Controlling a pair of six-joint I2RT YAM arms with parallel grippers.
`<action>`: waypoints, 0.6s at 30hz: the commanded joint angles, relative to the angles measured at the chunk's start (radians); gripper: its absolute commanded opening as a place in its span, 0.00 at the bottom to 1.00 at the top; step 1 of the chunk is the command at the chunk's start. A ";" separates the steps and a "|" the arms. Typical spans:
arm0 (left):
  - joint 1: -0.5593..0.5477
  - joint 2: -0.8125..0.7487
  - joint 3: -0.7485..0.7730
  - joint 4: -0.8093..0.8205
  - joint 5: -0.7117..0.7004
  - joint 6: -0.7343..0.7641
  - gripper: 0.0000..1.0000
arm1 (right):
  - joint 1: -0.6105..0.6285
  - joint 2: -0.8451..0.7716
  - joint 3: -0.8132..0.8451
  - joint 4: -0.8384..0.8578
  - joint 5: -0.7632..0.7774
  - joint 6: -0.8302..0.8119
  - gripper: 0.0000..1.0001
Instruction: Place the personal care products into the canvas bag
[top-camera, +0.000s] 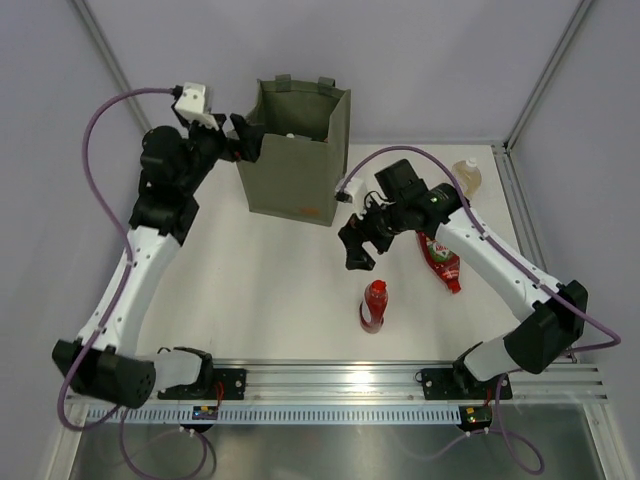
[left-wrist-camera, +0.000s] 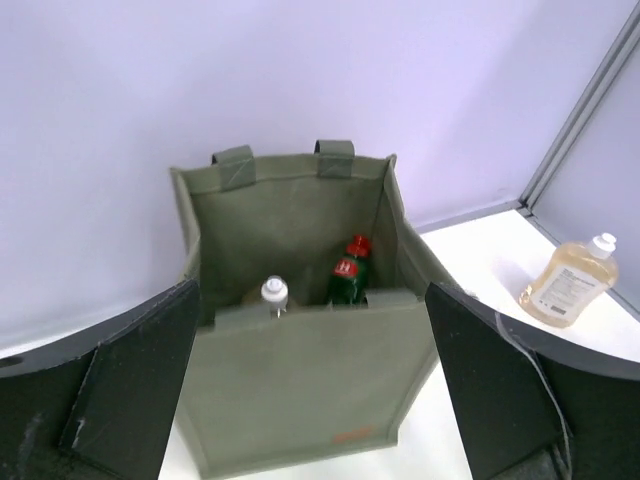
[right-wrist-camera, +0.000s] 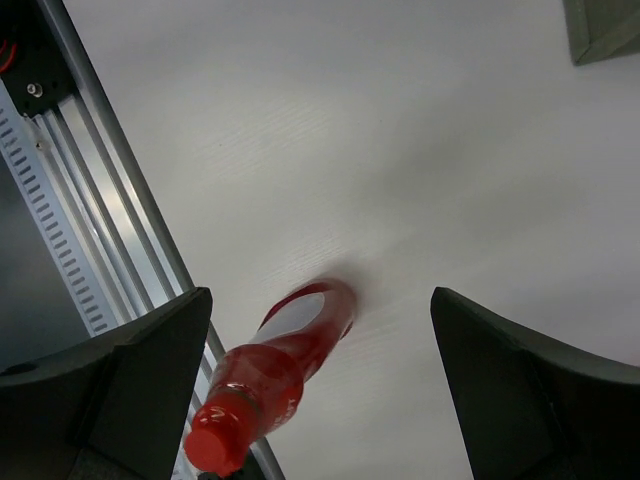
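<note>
The olive canvas bag (top-camera: 300, 165) stands upright at the back of the table. Inside it the left wrist view shows a green bottle with a red cap (left-wrist-camera: 350, 272) and a white-capped bottle (left-wrist-camera: 274, 293). My left gripper (top-camera: 248, 138) hovers open at the bag's upper left edge, holding nothing (left-wrist-camera: 310, 400). A red bottle (top-camera: 373, 305) stands upright near the front rail. My right gripper (top-camera: 358, 250) hangs open above and just behind it, and the bottle (right-wrist-camera: 270, 375) shows low between the spread fingers (right-wrist-camera: 320, 395). A second red bottle (top-camera: 441, 262) lies under the right arm. A clear amber bottle (top-camera: 466, 177) stands at the back right.
An aluminium rail (top-camera: 400, 375) runs along the table's near edge, close to the standing red bottle. Frame posts and grey walls (top-camera: 540, 90) close the back and sides. The bag's lower corner (right-wrist-camera: 605, 30) shows at the top right of the right wrist view.
</note>
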 joint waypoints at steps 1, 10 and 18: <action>-0.005 -0.205 -0.212 -0.054 -0.059 0.003 0.99 | 0.099 0.001 0.038 -0.042 0.259 0.095 0.99; -0.005 -0.696 -0.696 -0.146 -0.083 -0.128 0.99 | 0.263 0.195 0.173 -0.243 0.574 0.260 0.99; -0.005 -0.940 -0.812 -0.274 -0.106 -0.164 0.99 | 0.292 0.365 0.296 -0.432 0.626 0.306 1.00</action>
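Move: Behind and below the open right hand stands the upright red bottle, roughly 8 cm back, 4 cm to its right, its middle about 13 cm lower. The lying red bottle is some 9 cm ahead, 22 cm right and 18 cm below; the canvas bag about 27 cm ahead, 15 cm left and 6 cm lower. From the left hand the upright red bottle lies around 26 cm back, 27 cm right and 34 cm below. Sinking about 7 cm beside the upright red bottle, the right hand first eases slightly back, then forward again, while its left-slanting fingers swing round some 35 degrees to point almost straight down, still wide open. The left hand, empty and open, draws back from the canvas bag about 19 cm and drops some 16 cm, with a small drift left, its fingers tipping slightly down. ##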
